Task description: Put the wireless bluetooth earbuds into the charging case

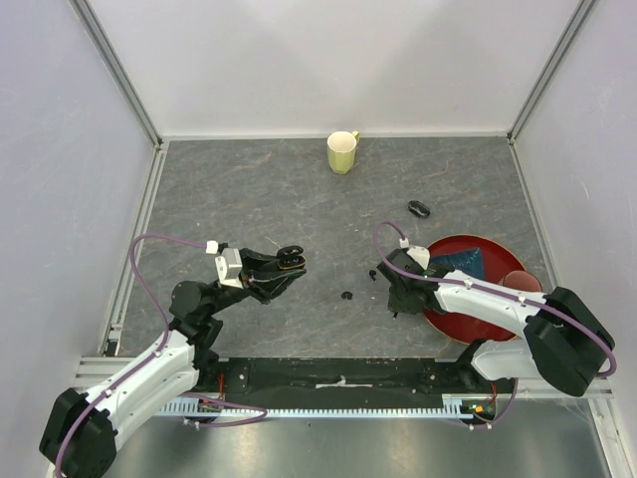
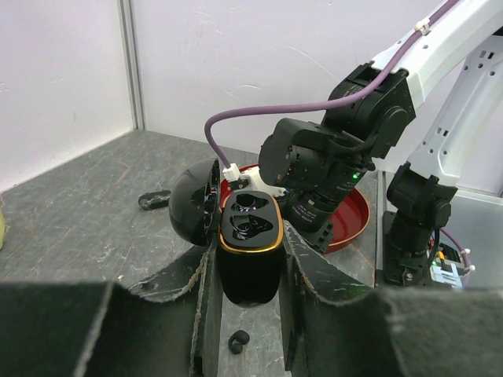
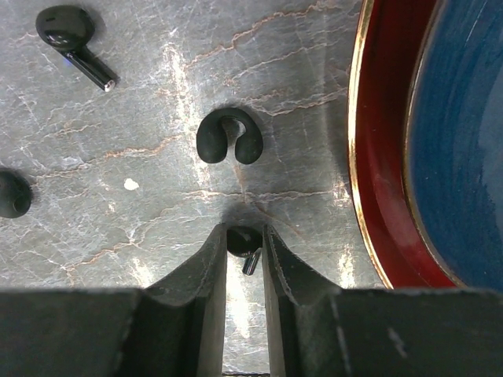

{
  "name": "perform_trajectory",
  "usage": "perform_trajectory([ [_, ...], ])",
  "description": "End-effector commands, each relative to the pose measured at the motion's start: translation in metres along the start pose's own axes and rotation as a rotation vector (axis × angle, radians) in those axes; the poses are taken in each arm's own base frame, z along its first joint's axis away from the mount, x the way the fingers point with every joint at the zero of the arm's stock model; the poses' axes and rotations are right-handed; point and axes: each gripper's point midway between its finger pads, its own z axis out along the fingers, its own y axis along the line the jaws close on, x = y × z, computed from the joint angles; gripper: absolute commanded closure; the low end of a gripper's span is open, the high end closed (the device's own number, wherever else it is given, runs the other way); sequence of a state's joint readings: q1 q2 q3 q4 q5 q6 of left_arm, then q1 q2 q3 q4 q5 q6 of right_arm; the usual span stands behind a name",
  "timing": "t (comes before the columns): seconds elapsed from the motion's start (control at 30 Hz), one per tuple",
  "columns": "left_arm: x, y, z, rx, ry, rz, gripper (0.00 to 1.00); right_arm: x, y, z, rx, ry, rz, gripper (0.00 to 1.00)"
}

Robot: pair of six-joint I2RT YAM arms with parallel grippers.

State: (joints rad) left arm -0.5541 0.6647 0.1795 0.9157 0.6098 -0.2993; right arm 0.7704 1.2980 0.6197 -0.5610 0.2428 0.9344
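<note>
My left gripper (image 1: 290,260) (image 2: 250,245) is shut on the charging case (image 2: 249,276), a glossy black pod with a gold rim. It is held above the table with its lid (image 2: 192,206) swung open and two empty wells showing. My right gripper (image 1: 396,297) (image 3: 244,236) is down at the table, shut on a small black stemmed earbud (image 3: 242,240) that fills the gap between the fingertips. A C-shaped earbud (image 3: 229,137) lies just beyond it. Another stemmed earbud (image 3: 69,31) and a dark one (image 3: 12,194) lie to the left.
A red plate (image 1: 450,329) (image 3: 369,157) holding a blue item (image 1: 460,261) sits right beside my right gripper. A yellow-green mug (image 1: 341,151) stands at the back. A black ring-shaped piece (image 1: 419,208) lies behind the plate. Walls enclose the table on three sides.
</note>
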Motion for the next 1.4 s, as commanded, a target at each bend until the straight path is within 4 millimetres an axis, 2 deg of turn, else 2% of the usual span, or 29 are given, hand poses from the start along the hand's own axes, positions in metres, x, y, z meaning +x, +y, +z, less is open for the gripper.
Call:
perform_trajectory([
  [0.0,-0.011,-0.002,0.001,0.003,-0.043,0.005,0.98,0.001,0.001,-0.001,0.001,0.003,-0.034,0.80],
  [0.13,-0.012,-0.003,0.002,0.004,-0.047,0.002,0.98,0.000,0.006,-0.001,-0.022,0.002,-0.066,0.85],
  [0.5,-0.011,-0.002,0.001,-0.002,-0.044,-0.005,0.98,-0.008,0.014,-0.006,-0.054,-0.034,-0.110,0.89],
  [0.63,-0.011,-0.001,0.001,-0.007,-0.044,-0.006,0.98,-0.013,0.016,-0.009,-0.063,-0.060,-0.137,0.91],
  [0.77,-0.011,-0.001,0.001,-0.009,-0.043,-0.007,0.98,-0.028,0.021,-0.019,-0.088,-0.126,-0.144,0.93],
  [1.17,-0.012,0.004,0.003,-0.030,-0.046,-0.010,0.98,-0.086,0.051,-0.083,-0.313,-0.443,-0.088,1.00],
  [1.37,-0.014,0.007,0.006,-0.039,-0.052,-0.024,0.98,-0.123,0.066,-0.133,-0.417,-0.657,-0.074,1.00],
])
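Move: The right fingers are already shut on an earbud at the table, and the open charging case is in the left fingers, roughly 22 cm to the right hand's left, 2 cm ahead and 25 cm above. At the right hand's table height, a U-shaped earbud lies 5 cm straight ahead, a stemmed earbud 10 cm ahead and 6 cm left, and a third earbud 4 cm ahead and 11 cm left. For the left hand the case sits about 2 cm to the right, 1 cm ahead and 1 cm above. Keeping its pinch on the earbud, the right hand first stays low, easing barely half a centimetre to the left while turning some 7 degrees counter-clockwise, then lifts off quickly, rising about 11.5 cm and reaching some 4.5 cm forward with a slight drift left, towards the charging case. As the hand climbs, the wrist tips the fingers up and forward by about 30 degrees, while the left hand all but holds still with its grip on the open case. ##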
